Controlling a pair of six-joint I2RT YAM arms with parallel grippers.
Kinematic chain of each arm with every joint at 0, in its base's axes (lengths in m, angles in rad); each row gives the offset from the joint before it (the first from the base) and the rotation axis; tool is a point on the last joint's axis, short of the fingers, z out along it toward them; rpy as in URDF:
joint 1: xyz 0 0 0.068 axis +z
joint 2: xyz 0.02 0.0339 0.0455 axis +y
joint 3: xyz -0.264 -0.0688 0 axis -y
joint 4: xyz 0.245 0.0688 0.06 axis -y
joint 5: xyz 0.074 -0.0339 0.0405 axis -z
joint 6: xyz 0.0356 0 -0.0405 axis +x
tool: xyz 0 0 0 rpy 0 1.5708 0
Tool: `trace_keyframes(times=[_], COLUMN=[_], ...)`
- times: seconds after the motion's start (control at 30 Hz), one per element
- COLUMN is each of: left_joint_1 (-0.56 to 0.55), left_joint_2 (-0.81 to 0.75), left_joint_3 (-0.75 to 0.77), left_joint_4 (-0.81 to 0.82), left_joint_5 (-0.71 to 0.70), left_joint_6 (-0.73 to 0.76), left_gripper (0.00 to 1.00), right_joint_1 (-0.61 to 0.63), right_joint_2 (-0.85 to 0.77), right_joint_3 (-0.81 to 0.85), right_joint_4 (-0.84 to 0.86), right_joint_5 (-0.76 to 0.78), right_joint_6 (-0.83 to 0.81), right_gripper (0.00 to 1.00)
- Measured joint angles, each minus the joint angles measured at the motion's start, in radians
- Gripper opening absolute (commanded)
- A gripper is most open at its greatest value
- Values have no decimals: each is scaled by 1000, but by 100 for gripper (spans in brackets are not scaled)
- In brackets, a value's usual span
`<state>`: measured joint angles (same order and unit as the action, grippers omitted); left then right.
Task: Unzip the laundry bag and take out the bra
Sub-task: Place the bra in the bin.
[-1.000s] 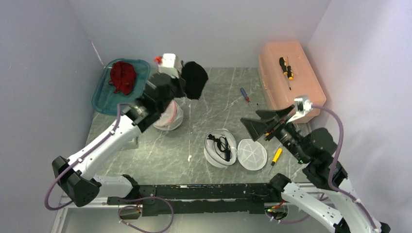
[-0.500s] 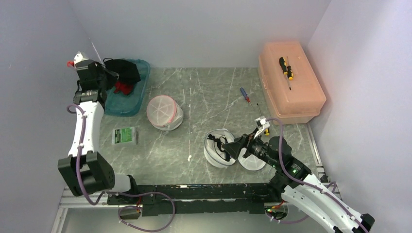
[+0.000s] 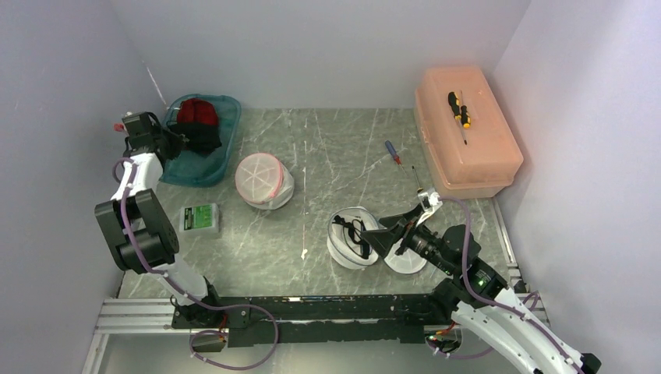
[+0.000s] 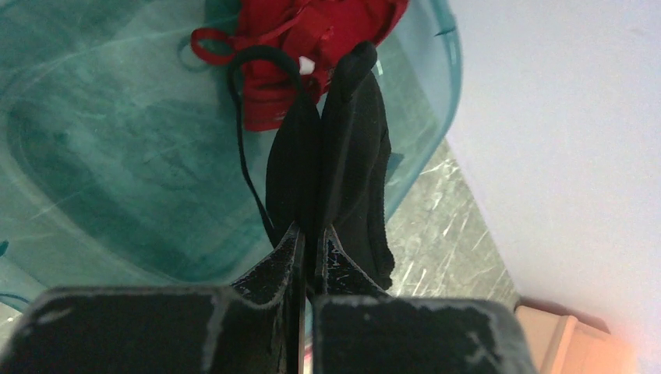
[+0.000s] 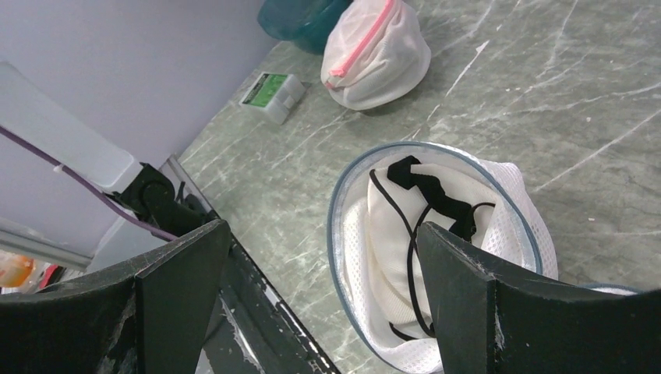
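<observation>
A black bra (image 4: 343,156) hangs from my left gripper (image 4: 309,234), which is shut on it above the teal tray (image 4: 117,171), where a red bra (image 4: 312,39) lies. From above, the left gripper (image 3: 173,139) sits at the tray's (image 3: 175,167) left rim with the black bra (image 3: 204,138) over it. An open white mesh laundry bag (image 5: 475,319) with a blue rim holds a white bra with black straps (image 5: 425,191). My right gripper (image 5: 323,234) stands open just to the right of that bag (image 3: 347,249) and holds nothing.
A zipped mesh bag with a pink zip (image 3: 263,179) stands mid-table. A green box (image 3: 199,216) lies at the left, and a round mesh lid (image 3: 409,261) lies beside the open bag. A salmon toolbox (image 3: 468,132) with screwdrivers stands at the right, and a loose screwdriver (image 3: 392,152) lies nearby.
The left arm swung the black bra from mid-table out to the teal tray at far left and folded back. The right arm dropped down to the open bag, its jaws still wide.
</observation>
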<state>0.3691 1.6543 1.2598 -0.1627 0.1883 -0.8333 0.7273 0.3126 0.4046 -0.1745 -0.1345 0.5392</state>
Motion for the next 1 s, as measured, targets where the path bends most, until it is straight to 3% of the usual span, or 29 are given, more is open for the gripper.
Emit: trace_keyframes(times=[1.0], left_joint_1=[10], left_joint_2=[80], left_joint_3=[-187], left_joint_4=[81], left_joint_5=[-108], left_joint_6=[41], left_gripper=[3], right_joint_1=[0], right_joint_2=[-26], right_joint_3=[1], right_joint_4=[-23], right_joint_5=[26], right_joint_6=[-24], right_gripper=[93])
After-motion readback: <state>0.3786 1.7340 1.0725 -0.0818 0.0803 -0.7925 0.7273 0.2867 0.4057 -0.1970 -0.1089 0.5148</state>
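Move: The left hand already holds the black bra over the bin; the middle of the bin's floor lies about 3 cm ahead, 1 cm right and 14 cm below. The red garment in the bin is some 9 cm ahead, about level sideways and 13 cm down; the pink-zipped laundry bag is roughly 8 cm back and 20 cm right. From the idle right hand, the bin is about 30 cm ahead and 51 cm left. Straight down first, then down and slightly back, the left hand lowers the pinched black bra about 10 cm into the near part of the bin, easing to a stop. Its wrist tips some 10 degrees farther downward as it sinks, and the fingers stay shut on the cloth. ##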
